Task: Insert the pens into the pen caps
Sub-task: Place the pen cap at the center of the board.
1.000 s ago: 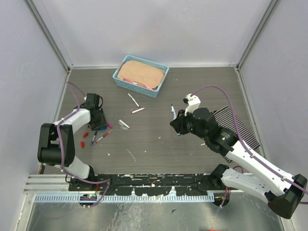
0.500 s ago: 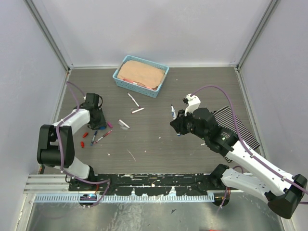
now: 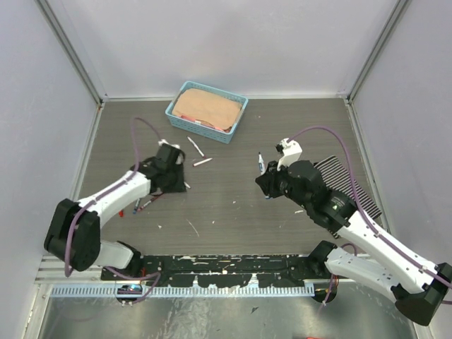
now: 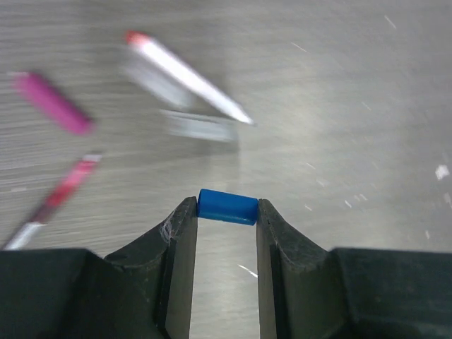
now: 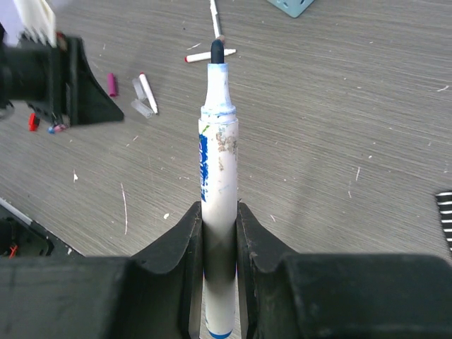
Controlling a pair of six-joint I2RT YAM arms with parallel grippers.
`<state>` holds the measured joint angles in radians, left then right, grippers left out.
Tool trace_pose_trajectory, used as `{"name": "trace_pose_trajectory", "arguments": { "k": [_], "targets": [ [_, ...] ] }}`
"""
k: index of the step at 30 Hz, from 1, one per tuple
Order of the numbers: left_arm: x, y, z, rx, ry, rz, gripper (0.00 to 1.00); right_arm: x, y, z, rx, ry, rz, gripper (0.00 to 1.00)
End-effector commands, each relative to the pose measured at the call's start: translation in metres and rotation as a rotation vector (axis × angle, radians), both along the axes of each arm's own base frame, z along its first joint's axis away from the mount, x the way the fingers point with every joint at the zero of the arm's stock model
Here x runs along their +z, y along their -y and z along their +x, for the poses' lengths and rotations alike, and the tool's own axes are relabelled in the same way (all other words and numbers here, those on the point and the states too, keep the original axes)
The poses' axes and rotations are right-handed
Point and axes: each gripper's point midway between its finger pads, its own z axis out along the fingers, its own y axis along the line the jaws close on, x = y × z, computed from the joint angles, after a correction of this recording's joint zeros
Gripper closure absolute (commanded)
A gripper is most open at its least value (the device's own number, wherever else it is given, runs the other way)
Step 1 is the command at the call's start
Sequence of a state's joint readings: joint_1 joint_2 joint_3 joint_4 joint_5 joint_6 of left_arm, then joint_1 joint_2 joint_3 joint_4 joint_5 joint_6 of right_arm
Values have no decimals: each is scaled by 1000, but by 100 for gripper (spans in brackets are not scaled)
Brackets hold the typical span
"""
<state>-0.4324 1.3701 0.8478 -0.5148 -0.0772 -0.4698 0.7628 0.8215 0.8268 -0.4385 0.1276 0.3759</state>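
My left gripper (image 4: 227, 213) is shut on a short blue pen cap (image 4: 227, 207), pinched end to end between the fingertips just above the table. In the top view the left gripper (image 3: 178, 182) hangs left of centre. My right gripper (image 5: 219, 220) is shut on a white-barrelled pen (image 5: 219, 155) with a dark blue tip that points away from the wrist; this pen (image 3: 261, 163) is held above the table's middle right. Below the left gripper lie a red-tipped pen (image 4: 187, 76), a magenta cap (image 4: 54, 113) and a maroon pen (image 4: 55, 203). Two more pens (image 3: 195, 146) (image 3: 203, 162) lie near the basket.
A light blue basket (image 3: 171, 113) with a tan pad inside stands at the back centre. A black-and-white striped mat (image 3: 349, 185) lies on the right under the right arm. A red cap (image 5: 32, 121) and small bits lie at the left. Walls close three sides.
The left arm has swung right, away from the caps at the left, with its jaws closing on the blue cap. The right arm with its pen has shifted slightly right.
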Motion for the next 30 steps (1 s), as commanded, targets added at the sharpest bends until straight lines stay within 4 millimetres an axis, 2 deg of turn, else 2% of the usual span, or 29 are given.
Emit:
{"name": "trace_pose_trajectory", "arguments": {
  "k": [1, 5, 7, 9, 14, 22, 26, 30],
  "targets": [
    [-2, 76, -19, -190, 3, -46, 62, 45, 14, 4, -84, 93, 82, 96],
    [-8, 138, -40, -508, 10, -36, 62, 56, 33, 0, -149, 121, 91, 96],
    [-11, 159, -52, -657, 10, -10, 62, 59, 41, -2, -168, 127, 87, 96],
    [-17, 172, -58, -754, 3, 32, 61, 61, 50, -5, -192, 131, 79, 96],
    [-35, 179, -62, -865, -46, 62, 61, 67, 68, -12, -241, 150, 85, 96],
    [-53, 177, -63, -898, -87, 121, 51, 71, 80, -21, -265, 154, 94, 96],
    [-54, 176, -64, -893, -89, 143, 41, 71, 82, -22, -270, 152, 94, 96],
    [-42, 178, -63, -870, -59, 131, 35, 72, 82, -23, -267, 151, 102, 96]
  ]
}}
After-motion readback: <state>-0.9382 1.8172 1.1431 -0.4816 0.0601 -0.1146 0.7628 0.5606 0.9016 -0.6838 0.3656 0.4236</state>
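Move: The bare middle of the board, where my left hand's blue cap is to go, lies about 18 cm to that hand's right, 6 cm back and 5 cm below. Some 3 cm right of the left hand lie the clear caps, 3 cm ahead, and the red-tipped pen, 4 cm ahead; the magenta cap is 4 cm left and 3 cm ahead. From my right hand the spot is about 12 cm left, 6 cm back and 20 cm lower. I sweep my left hand, the blue cap still pinched end to end, some 18 cm right and 6 cm back to the board's middle, turning it about 50 degrees clockwise as it sinks; I settle the last stretch straight down, then open the fingers to let go. My right hand keeps the pen and moves about 8 cm right and 5 cm up, away from that spot. ##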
